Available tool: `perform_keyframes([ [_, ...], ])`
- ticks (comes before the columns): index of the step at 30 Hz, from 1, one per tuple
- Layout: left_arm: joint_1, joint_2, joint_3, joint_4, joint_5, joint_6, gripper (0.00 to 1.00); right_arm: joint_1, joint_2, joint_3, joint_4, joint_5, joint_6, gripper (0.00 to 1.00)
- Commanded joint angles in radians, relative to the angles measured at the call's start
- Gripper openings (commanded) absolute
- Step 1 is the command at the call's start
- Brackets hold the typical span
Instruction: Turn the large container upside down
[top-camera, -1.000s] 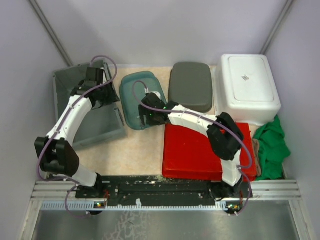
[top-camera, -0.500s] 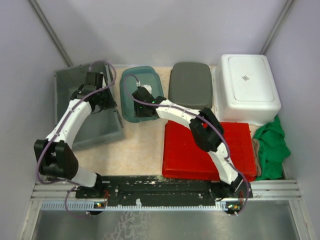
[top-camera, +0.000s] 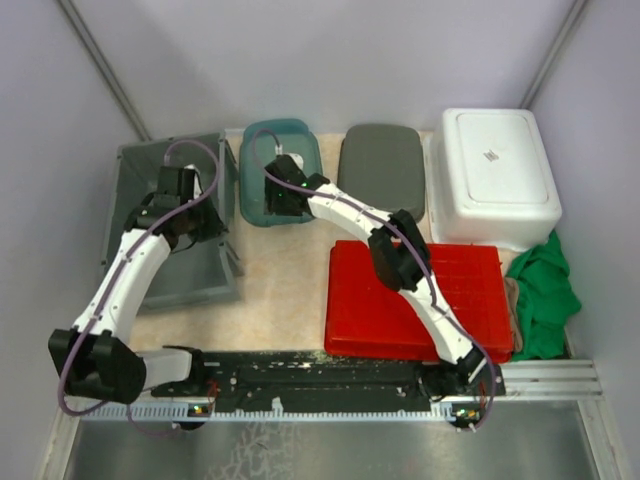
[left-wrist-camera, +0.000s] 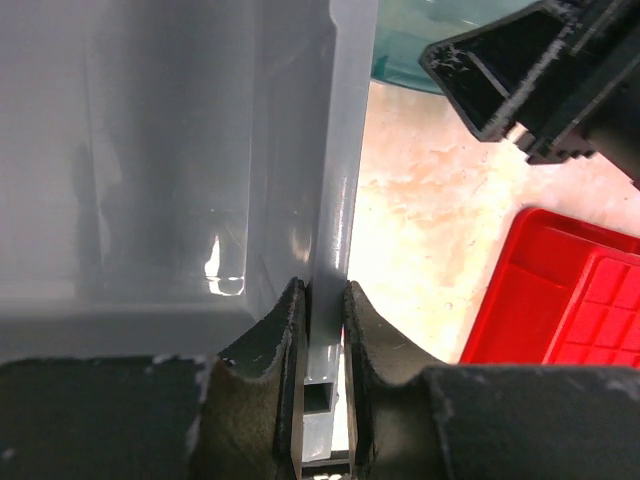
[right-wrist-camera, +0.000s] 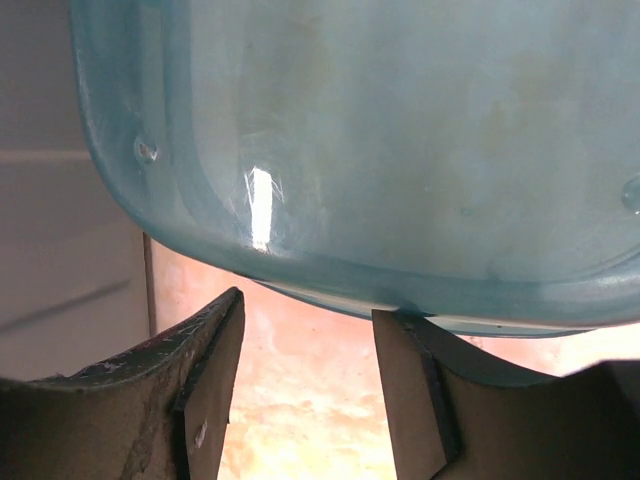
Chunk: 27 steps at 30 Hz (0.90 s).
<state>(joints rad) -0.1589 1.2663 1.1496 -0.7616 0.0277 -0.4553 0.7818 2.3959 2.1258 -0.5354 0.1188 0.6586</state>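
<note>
The large grey container is at the far left, standing on the table, with its open side facing up. My left gripper is shut on its right wall; in the left wrist view the gripper pinches the thin grey wall. My right gripper is open at the near edge of the small teal container. In the right wrist view the gripper holds nothing, and its right fingertip touches the underside of the teal rim.
A dark grey container and a white container lie upside down along the back. A red tray lies at the front right, with a green cloth beside it. Side walls stand close on the left and right.
My left arm has moved toward the front, pulling the grey container with it. My right gripper has moved toward the back, and the teal container has slid back with it.
</note>
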Motion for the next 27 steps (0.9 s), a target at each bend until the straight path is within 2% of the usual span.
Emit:
perform_keyframes([
  [1, 0.004, -0.1, -0.009, -0.008, 0.025, -0.087, 0.0, -0.023, 0.014, 0.108, 0.047, 0.007, -0.031, 0.56],
  [4, 0.004, -0.137, -0.021, -0.036, -0.014, -0.098, 0.0, -0.023, -0.053, 0.034, 0.09, -0.008, -0.039, 0.58],
  [7, 0.004, -0.156, -0.036, -0.037, -0.025, -0.096, 0.0, -0.021, -0.158, -0.115, 0.168, -0.038, -0.03, 0.61],
  [11, 0.004, -0.167, -0.078, -0.048, -0.019, -0.09, 0.1, -0.013, -0.304, -0.281, 0.24, -0.044, -0.028, 0.68],
  [15, 0.004, -0.169, -0.131, -0.022, -0.003, -0.101, 0.26, -0.012, -0.417, -0.39, 0.264, -0.019, -0.029, 0.71],
  [17, 0.004, -0.164, -0.133, -0.021, 0.011, -0.108, 0.38, -0.012, -0.466, -0.432, 0.259, 0.004, -0.036, 0.72],
  [19, 0.004, -0.159, -0.115, -0.021, 0.008, -0.106, 0.48, -0.012, -0.519, -0.477, 0.255, 0.034, -0.05, 0.73],
  [25, 0.002, -0.141, 0.001, -0.03, -0.072, -0.041, 0.88, -0.012, -0.71, -0.639, 0.243, 0.143, -0.087, 0.78],
  [27, 0.002, -0.121, 0.023, -0.021, -0.082, -0.017, 0.94, -0.013, -0.787, -0.693, 0.241, 0.17, -0.096, 0.79],
])
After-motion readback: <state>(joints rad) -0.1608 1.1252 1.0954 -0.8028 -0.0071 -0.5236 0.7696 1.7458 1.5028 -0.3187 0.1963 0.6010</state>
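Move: The left hand still pinches the right wall of the large grey container, whose middle lies about 11 cm to its left, 3 cm ahead and 9 cm below; the teal tub is some 15 cm ahead and 15 cm right. From the right hand, the container's middle is roughly 28 cm left and 2 cm back. The teal tub's middle is 9 cm straight ahead, with the grey-green tub beside it, 26 cm right of the hand. Back by about 4 cm, with a small rise and dip, the left hand drags the container by its wall, then opens wide and starts lifting off, up and a little forward. The right hand draws away from the teal tub's near rim, first back and right, then mostly up, ending some 13 cm higher and 9 cm to the right, its fingers widening and tipping to point more forward. ##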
